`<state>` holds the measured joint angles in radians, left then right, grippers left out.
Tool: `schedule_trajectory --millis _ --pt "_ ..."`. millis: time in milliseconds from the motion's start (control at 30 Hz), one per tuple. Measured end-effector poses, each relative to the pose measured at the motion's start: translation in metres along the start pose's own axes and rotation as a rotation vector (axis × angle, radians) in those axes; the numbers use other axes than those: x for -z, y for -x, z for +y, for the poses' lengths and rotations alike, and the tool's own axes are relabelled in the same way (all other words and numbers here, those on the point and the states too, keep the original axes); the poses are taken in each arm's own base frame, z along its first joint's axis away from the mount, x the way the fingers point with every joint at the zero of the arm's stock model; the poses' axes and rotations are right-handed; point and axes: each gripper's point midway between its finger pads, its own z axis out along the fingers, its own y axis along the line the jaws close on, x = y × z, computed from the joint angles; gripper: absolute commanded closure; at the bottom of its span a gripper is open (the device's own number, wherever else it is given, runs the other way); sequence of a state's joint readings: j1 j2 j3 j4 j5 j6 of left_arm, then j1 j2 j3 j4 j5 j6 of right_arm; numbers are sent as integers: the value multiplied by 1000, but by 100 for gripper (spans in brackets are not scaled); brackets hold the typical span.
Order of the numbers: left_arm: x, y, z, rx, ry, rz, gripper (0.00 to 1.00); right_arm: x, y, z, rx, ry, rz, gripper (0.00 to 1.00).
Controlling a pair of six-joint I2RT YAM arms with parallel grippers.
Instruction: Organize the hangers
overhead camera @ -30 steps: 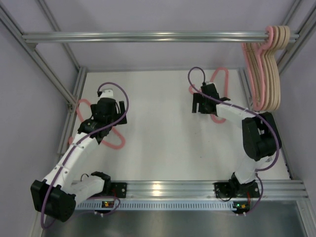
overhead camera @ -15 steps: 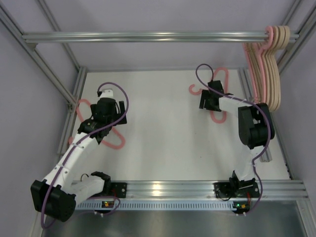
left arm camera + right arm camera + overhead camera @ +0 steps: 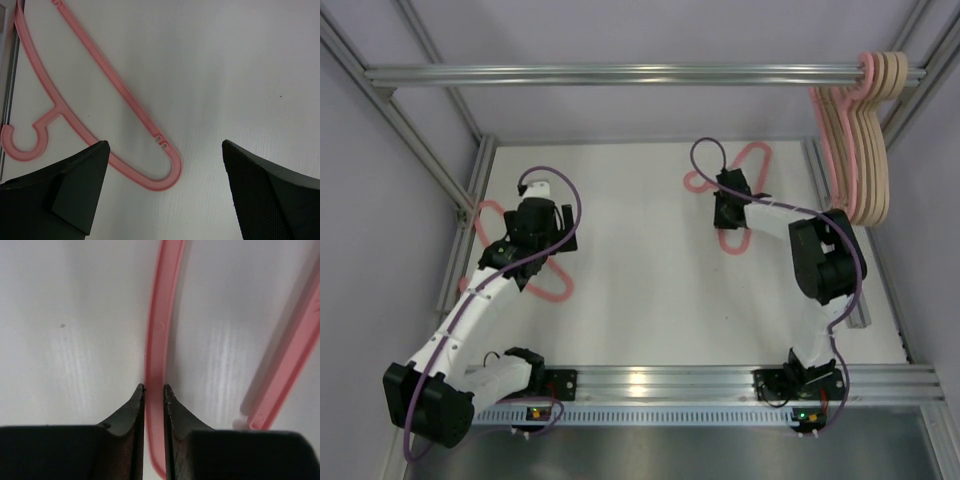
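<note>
One pink hanger lies flat at the table's left edge; the left wrist view shows its hook and rounded end. My left gripper hovers over it, jaws wide open with nothing between them. A second pink hanger is at the table's back right. My right gripper is shut on one of its thin bars. Several beige and pink hangers hang from the overhead rail at the far right.
Aluminium frame posts run along both table sides, close to each hanger. Purple cables loop over both arms. The second bar of the held hanger passes to the right of my right fingers.
My right gripper has shifted left and closed on the hanger's bar, and that hanger has slid left with it. The left arm has not moved.
</note>
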<state>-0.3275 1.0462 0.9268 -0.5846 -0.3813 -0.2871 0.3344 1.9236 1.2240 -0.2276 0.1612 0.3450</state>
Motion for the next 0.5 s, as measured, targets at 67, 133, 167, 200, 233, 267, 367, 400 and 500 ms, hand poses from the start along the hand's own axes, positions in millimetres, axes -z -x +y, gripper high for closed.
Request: schedule_trajectory --millis 67,133,167,200,233,267,367,400,500 --pt "-1 0 0 0 -1 2 2 4 -9 23 46 31 6 100" --pt "-1 -1 -1 -1 -3 7 2 10 -21 49 95 72 11 100" --pt "-2 -2 -1 -1 -5 8 2 14 -29 60 119 92 16 100" --pt "-2 -2 -2 0 -7 10 2 19 -37 71 140 115 23 100" --pt "-2 -2 -3 1 -11 12 2 26 -47 82 158 142 32 100" --pt "-2 -3 -4 5 -17 14 2 33 -58 91 171 172 47 100" --pt "-1 -4 -9 31 -40 21 2 55 -89 114 187 275 92 100" --pt "-1 -4 -11 44 -50 24 2 61 -99 119 186 307 107 100" --pt "0 -5 -21 93 -94 37 2 79 -116 131 169 391 128 100"
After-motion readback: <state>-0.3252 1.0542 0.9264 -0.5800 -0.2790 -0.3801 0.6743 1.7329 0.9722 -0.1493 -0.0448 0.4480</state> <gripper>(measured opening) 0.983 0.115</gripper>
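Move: The right hand, down at table level, already holds the pink hanger by its hook-side bar, with the hook about 12 cm ahead and 7 cm left of it. The open middle of the table, where the hanger is being taken, lies roughly 14 cm back and 15 cm left; the other pink hanger is farther over, some 47 cm left and 6 cm back. From the left hand that open middle is about 26 cm right, level with it and 16 cm below. Keeping its pinch on the bar, the right hand drags the pink hanger low across the table towards the open middle and the left hand's side, about 14 cm left and as much back, mostly left at first and then more back, staying at nearly the same height. As it goes it swings some 20 degrees counter-clockwise and its left side tips up about 10 degrees, while the open left hand starts easing right by about 2 cm, its left side dipping slightly. ##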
